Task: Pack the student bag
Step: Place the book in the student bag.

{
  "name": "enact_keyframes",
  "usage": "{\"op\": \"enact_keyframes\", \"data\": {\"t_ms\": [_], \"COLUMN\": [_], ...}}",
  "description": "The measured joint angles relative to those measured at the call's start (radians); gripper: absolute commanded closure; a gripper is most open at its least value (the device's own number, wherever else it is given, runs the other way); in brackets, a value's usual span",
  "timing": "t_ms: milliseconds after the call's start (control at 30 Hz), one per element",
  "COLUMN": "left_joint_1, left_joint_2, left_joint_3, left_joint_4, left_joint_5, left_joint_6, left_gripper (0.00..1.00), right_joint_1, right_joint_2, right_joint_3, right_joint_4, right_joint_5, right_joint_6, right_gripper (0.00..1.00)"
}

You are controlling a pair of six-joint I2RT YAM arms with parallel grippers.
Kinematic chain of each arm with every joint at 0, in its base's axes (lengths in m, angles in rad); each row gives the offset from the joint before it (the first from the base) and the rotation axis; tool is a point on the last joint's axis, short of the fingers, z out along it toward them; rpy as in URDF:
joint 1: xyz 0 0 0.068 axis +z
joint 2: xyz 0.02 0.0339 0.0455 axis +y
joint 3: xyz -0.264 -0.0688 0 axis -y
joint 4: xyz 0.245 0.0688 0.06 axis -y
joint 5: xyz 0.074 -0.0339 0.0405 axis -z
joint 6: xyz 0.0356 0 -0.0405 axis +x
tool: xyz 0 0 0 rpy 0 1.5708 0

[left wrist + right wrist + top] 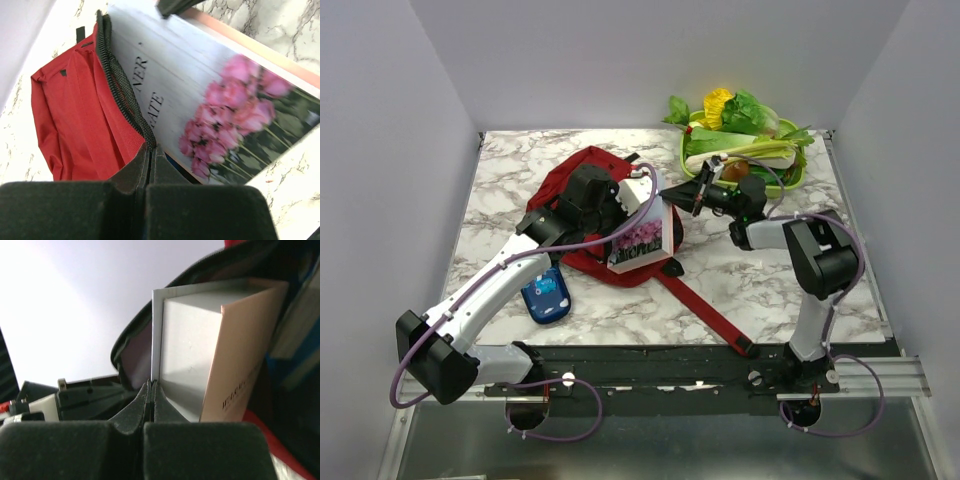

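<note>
The dark red student bag [570,178] lies at mid-table with its mouth turned right. A book with pink flowers on its cover [642,240] stands partly inside that mouth. My left gripper [610,205] is shut on the bag's black zip rim [120,85]; the wrist view shows its jaws [150,148] pinching the rim beside the book [210,75] and red fabric [75,115]. My right gripper [682,195] meets the book's upper right corner. Its jaws [151,384] are shut on the thin edge of the book's cover [156,335], with the bag's dark opening [125,345] behind.
A small blue patterned pencil case [546,296] lies on the marble by the left arm. A long red strap [705,310] runs from the bag toward the near edge. A green tray [685,158] heaped with vegetables stands at the back right.
</note>
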Motion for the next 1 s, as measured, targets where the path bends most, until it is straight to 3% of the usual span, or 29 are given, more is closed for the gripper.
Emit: {"op": "enact_keyframes", "data": {"t_ms": [133, 333, 367, 433, 467, 533, 567, 767, 1000], "left_joint_1": [0.000, 0.000, 0.000, 0.000, 0.000, 0.000, 0.000, 0.000, 0.000], "left_joint_2": [-0.003, -0.004, -0.005, -0.007, -0.008, -0.010, -0.010, -0.010, -0.010], "left_joint_3": [0.000, 0.000, 0.000, 0.000, 0.000, 0.000, 0.000, 0.000, 0.000], "left_joint_4": [0.000, -0.002, -0.004, -0.006, -0.006, -0.008, -0.008, -0.008, -0.008], "left_joint_5": [-0.001, -0.002, -0.002, -0.002, -0.002, -0.002, -0.002, -0.002, -0.002], "left_joint_6": [0.000, 0.000, 0.000, 0.000, 0.000, 0.000, 0.000, 0.000, 0.000], "left_gripper": [1.00, 1.00, 1.00, 1.00, 1.00, 1.00, 1.00, 1.00, 1.00], "right_joint_1": [0.014, 0.053, 0.058, 0.066, 0.067, 0.068, 0.068, 0.062, 0.061], "right_joint_2": [0.171, 0.323, 0.329, 0.335, 0.335, 0.335, 0.333, 0.245, 0.082], "right_joint_3": [0.124, 0.200, 0.200, 0.200, 0.200, 0.200, 0.199, 0.166, 0.169], "right_joint_4": [0.120, 0.125, 0.110, 0.063, 0.044, -0.001, -0.022, -0.244, -0.650], "right_joint_5": [0.008, 0.023, 0.023, 0.023, 0.022, 0.018, 0.016, 0.016, 0.042], "right_joint_6": [0.070, 0.083, 0.071, 0.035, 0.028, -0.012, -0.033, -0.230, -0.581], "right_gripper": [0.99, 0.98, 0.83, 0.66, 0.43, 0.20, 0.00, 0.00, 0.00]}}
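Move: The right hand holds the book by its cover edge, the book's middle about 6 cm back, 4 cm left and 5 cm below. It takes the book to the student bag's mouth, some 7 cm back, 6 cm left and 9 cm below. The strap buckle lies 16 cm back, 2 cm right and 19 cm below; the vegetable basket 10 cm ahead, 19 cm right. From the left hand, shut on the bag's rim, the mouth is about 3 cm right, level and 8 cm below. Forward and left by some 4 cm at first, then mainly down about 10 cm, the right hand carries the book farther into the student bag, opens wide to let go of its cover edge, and eases back about 3 cm while the fingertips tip down some 25 degrees. The left hand stays put, still pinching the bag's rim. ##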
